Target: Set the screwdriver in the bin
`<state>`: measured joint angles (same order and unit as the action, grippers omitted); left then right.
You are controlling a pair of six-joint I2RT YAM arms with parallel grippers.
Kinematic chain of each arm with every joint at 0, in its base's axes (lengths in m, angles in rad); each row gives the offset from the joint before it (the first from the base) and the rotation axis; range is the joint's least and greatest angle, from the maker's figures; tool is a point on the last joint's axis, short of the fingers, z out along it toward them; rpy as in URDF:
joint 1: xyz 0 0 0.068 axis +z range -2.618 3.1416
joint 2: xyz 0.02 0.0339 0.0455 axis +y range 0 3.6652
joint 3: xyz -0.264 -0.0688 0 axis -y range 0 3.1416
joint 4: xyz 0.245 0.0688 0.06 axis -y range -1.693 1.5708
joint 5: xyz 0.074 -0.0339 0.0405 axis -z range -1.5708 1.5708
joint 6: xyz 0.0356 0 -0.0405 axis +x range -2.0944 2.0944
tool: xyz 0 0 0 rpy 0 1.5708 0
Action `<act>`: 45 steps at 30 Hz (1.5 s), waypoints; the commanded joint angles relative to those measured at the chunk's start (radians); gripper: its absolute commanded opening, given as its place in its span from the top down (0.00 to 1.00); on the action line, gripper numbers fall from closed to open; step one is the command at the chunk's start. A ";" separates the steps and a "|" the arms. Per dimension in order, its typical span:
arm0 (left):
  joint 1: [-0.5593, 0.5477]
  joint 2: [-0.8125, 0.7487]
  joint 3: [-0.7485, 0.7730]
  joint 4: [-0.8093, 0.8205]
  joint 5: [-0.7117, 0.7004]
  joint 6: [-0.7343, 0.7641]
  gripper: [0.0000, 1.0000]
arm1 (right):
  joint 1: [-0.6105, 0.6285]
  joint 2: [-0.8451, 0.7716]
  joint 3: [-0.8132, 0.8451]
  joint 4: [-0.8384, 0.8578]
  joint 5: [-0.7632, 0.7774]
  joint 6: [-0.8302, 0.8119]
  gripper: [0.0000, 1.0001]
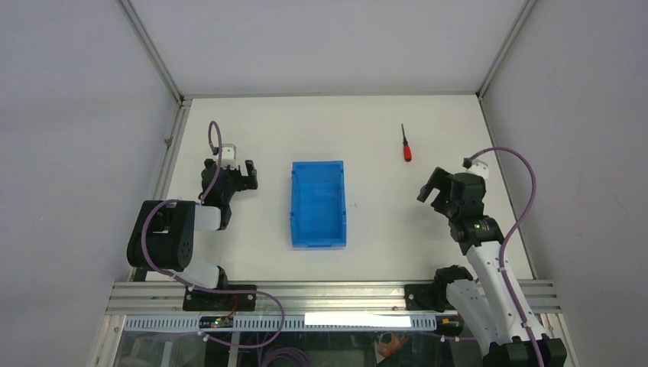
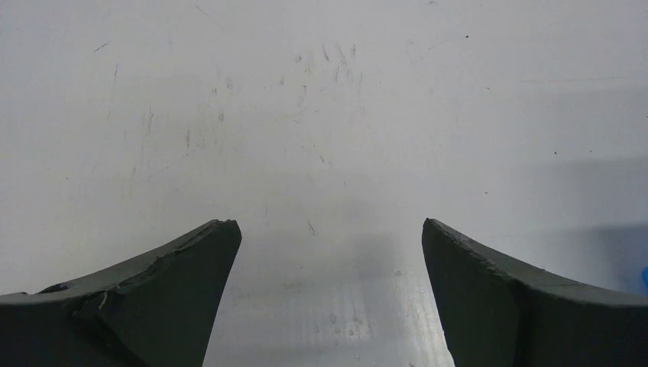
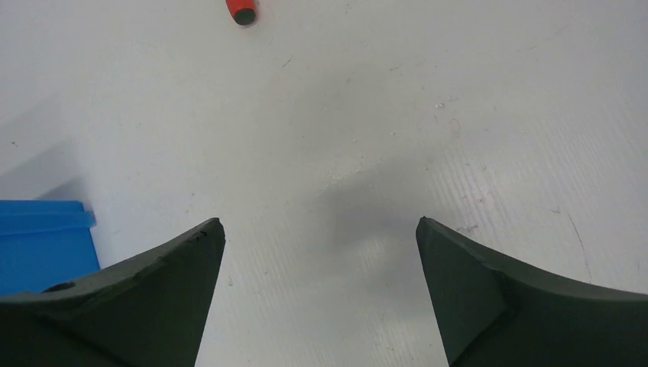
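Observation:
The screwdriver (image 1: 406, 145), red-handled with a thin black shaft, lies on the white table at the back right; only its handle end (image 3: 243, 11) shows at the top of the right wrist view. The blue bin (image 1: 318, 203) stands mid-table with nothing in it, and its corner (image 3: 42, 241) shows at the left of the right wrist view. My right gripper (image 1: 432, 192) hangs open in front of the screwdriver, to the bin's right, with bare table between its fingers (image 3: 317, 222). On the bin's left my left gripper (image 1: 243, 173) is open over bare table (image 2: 330, 223).
Grey enclosure walls stand around the table on the left, back and right. An aluminium rail (image 1: 328, 294) with both arm bases runs along the near edge. A purple cable (image 1: 520, 199) loops off the right arm.

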<state>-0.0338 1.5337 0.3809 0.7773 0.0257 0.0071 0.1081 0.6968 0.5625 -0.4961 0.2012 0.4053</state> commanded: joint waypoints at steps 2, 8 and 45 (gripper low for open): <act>-0.008 -0.026 0.003 0.027 0.000 -0.016 0.01 | -0.002 -0.010 0.018 -0.001 0.018 0.022 0.01; -0.008 -0.026 0.003 0.027 0.000 -0.017 0.01 | -0.002 -0.013 0.037 0.017 -0.028 0.013 0.01; -0.008 -0.026 0.003 0.027 -0.001 -0.017 0.01 | 0.001 1.493 1.171 -0.212 -0.051 -0.193 0.41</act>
<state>-0.0338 1.5337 0.3809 0.7776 0.0257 0.0071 0.1081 2.1738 1.6859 -0.6605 0.1310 0.2096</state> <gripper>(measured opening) 0.992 0.716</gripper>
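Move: The screwdriver lies on the table about 24 cm ahead of the open right hand, some 4 cm to its left and 12 cm below, handle end nearest the hand. The bin's middle stands roughly 33 cm to the right hand's left, only about 4 cm ahead and 10 cm lower. From the left hand, the screwdriver is about 55 cm to the right, 11 cm ahead and 4 cm down. Forward some 23 cm, in a shallow arc, the right hand swings out to the screwdriver: it first rises about 4 cm and drifts 3 cm left, then sinks about 14 cm over the handle. The wrist tips down some 30 degrees and turns slightly counter-clockwise, and near the end the fingers start to close, one on each side of the handle. ##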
